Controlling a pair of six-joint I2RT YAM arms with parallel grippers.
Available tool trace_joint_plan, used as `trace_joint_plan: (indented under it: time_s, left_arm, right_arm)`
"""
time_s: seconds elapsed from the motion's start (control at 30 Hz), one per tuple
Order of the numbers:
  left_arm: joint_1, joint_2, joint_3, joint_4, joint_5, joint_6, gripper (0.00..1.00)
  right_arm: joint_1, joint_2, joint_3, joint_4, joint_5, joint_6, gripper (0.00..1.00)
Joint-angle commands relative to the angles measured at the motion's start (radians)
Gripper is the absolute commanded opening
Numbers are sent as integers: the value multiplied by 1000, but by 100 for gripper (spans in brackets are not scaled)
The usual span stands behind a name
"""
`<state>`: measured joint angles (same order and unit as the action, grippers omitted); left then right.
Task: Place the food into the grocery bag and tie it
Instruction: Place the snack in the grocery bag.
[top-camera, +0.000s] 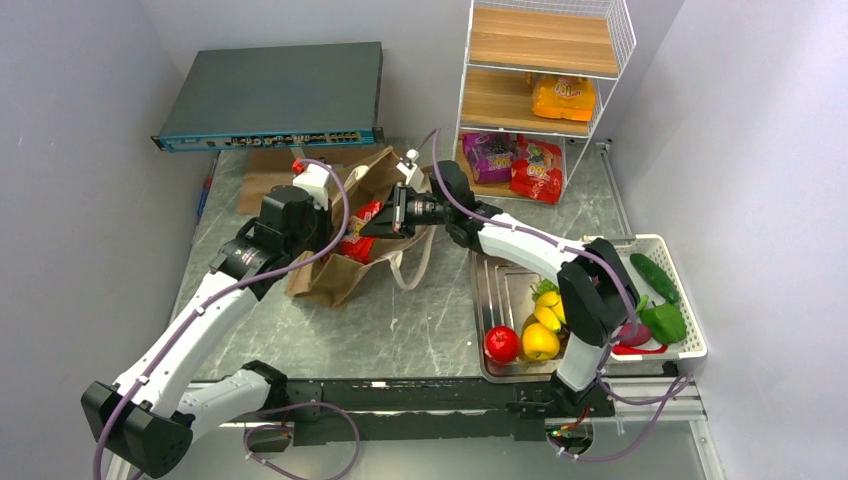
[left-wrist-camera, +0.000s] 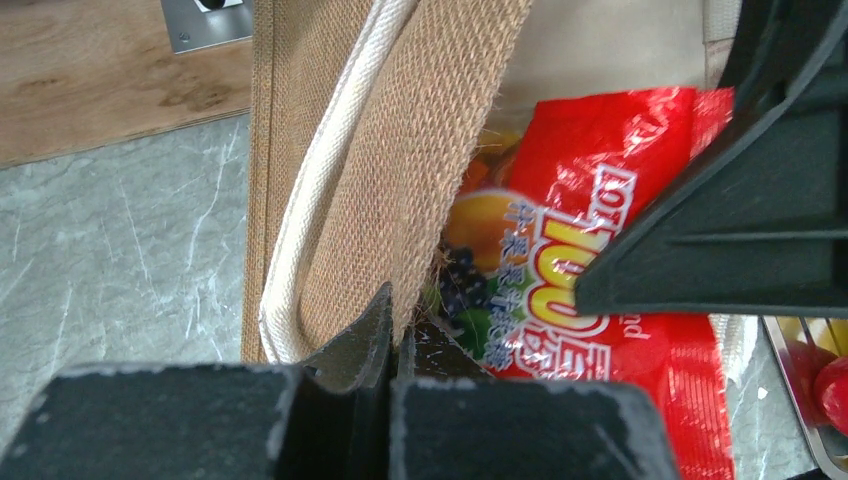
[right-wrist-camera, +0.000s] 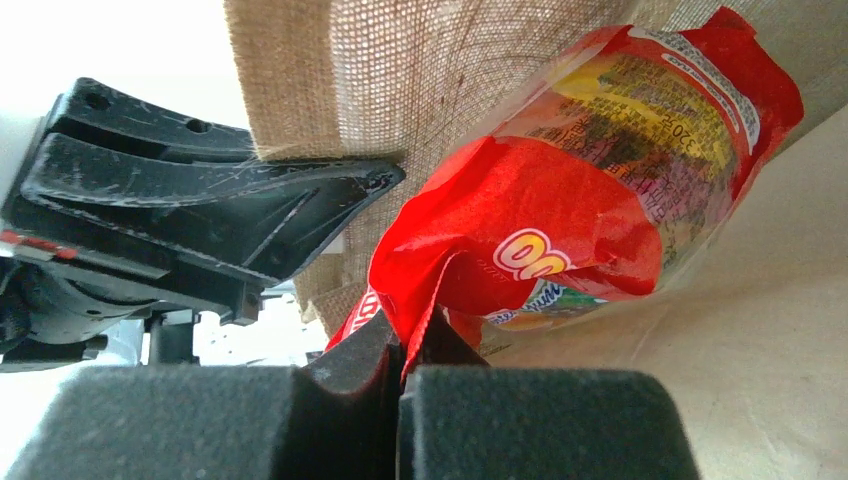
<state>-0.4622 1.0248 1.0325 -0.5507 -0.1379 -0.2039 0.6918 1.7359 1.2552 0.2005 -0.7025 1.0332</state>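
Observation:
The brown grocery bag (top-camera: 340, 275) lies on the table with its mouth held up, a cream handle (top-camera: 412, 262) trailing to the right. My left gripper (left-wrist-camera: 398, 335) is shut on the bag's woven rim (left-wrist-camera: 440, 130). In the top view that left gripper (top-camera: 338, 238) sits at the bag's left side. My right gripper (right-wrist-camera: 410, 335) is shut on the edge of a red snack packet (right-wrist-camera: 560, 210), which hangs inside the bag's mouth (right-wrist-camera: 400, 80). The top view shows the right gripper (top-camera: 378, 224) over the opening with the packet (top-camera: 360, 240) below it. The same packet (left-wrist-camera: 600, 250) fills the left wrist view.
A metal tray (top-camera: 500, 285) at right holds a red apple (top-camera: 502, 343) and yellow fruit (top-camera: 540, 340). A white basket (top-camera: 690, 345) has a cucumber (top-camera: 653, 275) and green pepper (top-camera: 662, 322). The wire shelf (top-camera: 540, 110) holds purple (top-camera: 488, 155), red (top-camera: 537, 168) and orange (top-camera: 563, 97) packets. A wooden board (top-camera: 262, 175) lies behind the bag.

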Motion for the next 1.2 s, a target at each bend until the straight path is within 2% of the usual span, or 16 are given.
trace_joint_plan:
  time_s: [0.0,0.37,0.8,0.87,1.03,1.17]
  left_arm:
    - [-3,-2,28,15,-14,9,0]
    - [-4,-5,29,13,-15,10,0]
    - [-4,-8,28,13,-17,10,0]
    - [-4,-9,29,13,-19,10,0]
    - [-4,-8,28,11,-18,10,0]
    - [-4,-9,28,12,-18,10,0]
  right_arm:
    - [30,9,81,155,-56,30,0]
    - [83,95,52,243,-80,91,0]
    - [139,172,49,237,-61,94,1]
    - [143,178,60,203,-57,75,9]
    - [151,159,120,11,-11,-41,45]
    - [155,105,155,-128,59,-135,60]
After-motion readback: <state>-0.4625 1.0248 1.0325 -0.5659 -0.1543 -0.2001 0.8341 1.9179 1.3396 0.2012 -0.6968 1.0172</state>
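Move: The right hand already has the red snack pinched inside the grocery bag's mouth, the snack's middle about 4 cm left of the fingertips and 4 below. The grocery bag's middle lies some 3 cm left, 1 back and 9 below; the left gripper is about 6 cm left, level ahead and in height. From the left hand, which pinches the rim, the bag's middle is some 3 cm right, 2 back and 9 below. The right hand carries the red snack about 9 cm left, down and back into the bag, then opens halfway. ##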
